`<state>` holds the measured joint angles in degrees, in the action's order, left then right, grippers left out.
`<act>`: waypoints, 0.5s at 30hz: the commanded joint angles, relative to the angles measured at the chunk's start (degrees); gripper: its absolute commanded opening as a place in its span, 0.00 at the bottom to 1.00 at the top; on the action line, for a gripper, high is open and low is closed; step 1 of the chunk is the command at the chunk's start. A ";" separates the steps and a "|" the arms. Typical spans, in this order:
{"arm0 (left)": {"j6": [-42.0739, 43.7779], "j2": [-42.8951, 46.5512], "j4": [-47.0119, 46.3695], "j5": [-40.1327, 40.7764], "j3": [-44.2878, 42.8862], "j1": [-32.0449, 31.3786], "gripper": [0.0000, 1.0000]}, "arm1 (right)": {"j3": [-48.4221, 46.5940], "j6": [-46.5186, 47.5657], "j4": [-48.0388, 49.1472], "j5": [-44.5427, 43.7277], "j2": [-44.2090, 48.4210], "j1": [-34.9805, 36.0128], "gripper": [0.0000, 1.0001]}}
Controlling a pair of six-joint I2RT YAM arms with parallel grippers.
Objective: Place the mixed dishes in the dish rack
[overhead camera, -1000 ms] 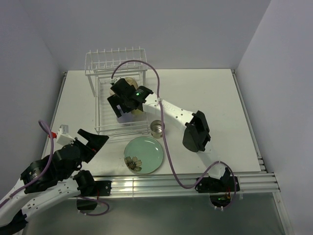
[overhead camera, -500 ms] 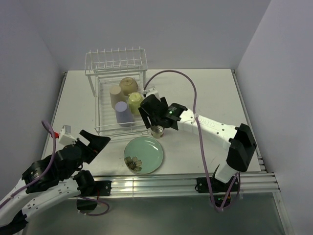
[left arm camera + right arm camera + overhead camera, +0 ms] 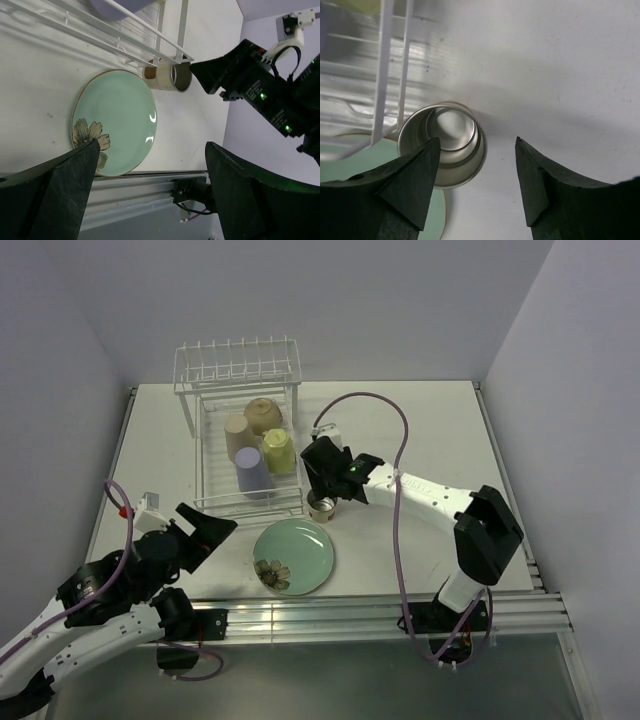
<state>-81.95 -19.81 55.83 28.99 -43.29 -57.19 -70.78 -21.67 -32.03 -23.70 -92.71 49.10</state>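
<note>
The white wire dish rack [image 3: 238, 365] holds a tan cup [image 3: 236, 437], a cream bowl [image 3: 263, 415], a yellow-green mug [image 3: 279, 451] and a lavender cup [image 3: 251, 472]. Just off the rack's near right corner a small metal cup [image 3: 322, 507] stands upright on the table. My right gripper [image 3: 323, 492] hangs over it, open. In the right wrist view the metal cup [image 3: 442, 152] sits under the left finger, its right rim between the jaws of the right gripper [image 3: 477, 141]. The mint-green flowered plate [image 3: 294, 555] lies near the front edge. My left gripper [image 3: 208, 533] is open, left of the plate [image 3: 117, 120].
An aluminium rail [image 3: 350, 610] runs along the table's near edge, just past the plate. The rack's wire corner [image 3: 390, 60] stands close to the metal cup's left side. Grey walls close in the table at the back and sides.
My right gripper left the rack, swung to the metal cup and came down over it, jaws narrowing. The left arm crept a little toward the plate.
</note>
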 commanded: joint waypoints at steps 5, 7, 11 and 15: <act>1.97 0.22 -1.95 -1.66 0.22 -0.03 0.93 | 1.61 -1.18 5.40 5.15 -4.94 -4.71 0.56; 3.46 -0.48 -2.57 -2.45 -0.04 -0.03 0.93 | 2.58 -1.53 7.24 9.45 -5.91 -6.03 0.49; 7.06 -3.90 -5.03 -4.56 -1.18 -0.03 0.93 | 6.00 -2.58 10.49 14.20 -5.30 -7.09 0.16; 11.62 -6.90 -9.24 -7.80 -1.89 -0.03 0.93 | 7.50 -3.46 10.59 15.88 -2.05 -8.32 0.00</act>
<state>-75.70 -24.51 52.03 24.60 -43.31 -57.19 -64.93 -24.05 -23.33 -10.37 -97.65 41.78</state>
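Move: The metal cup stands almost under the right hand: its middle is about 3 cm left, 1 cm ahead and 9 cm below. The rack's near right corner is some 8 cm to that hand's left, about 1 cm ahead and 8 cm lower; the plate lies about 9 cm left, 10 cm back and 12 cm below. From the left hand the cup is roughly 15 cm ahead, 19 cm right and 18 cm down. Down about 6 cm goes the right hand, easing a little forward, onto the right-hand side of the metal cup; its fingers tip some 10 degrees steeper and shut from about two-thirds open, one inside the cup and one outside, pinching the wall just below the rim. The left hand, open and empty, starts drifting about 2 cm to the right, over towards the plate. ##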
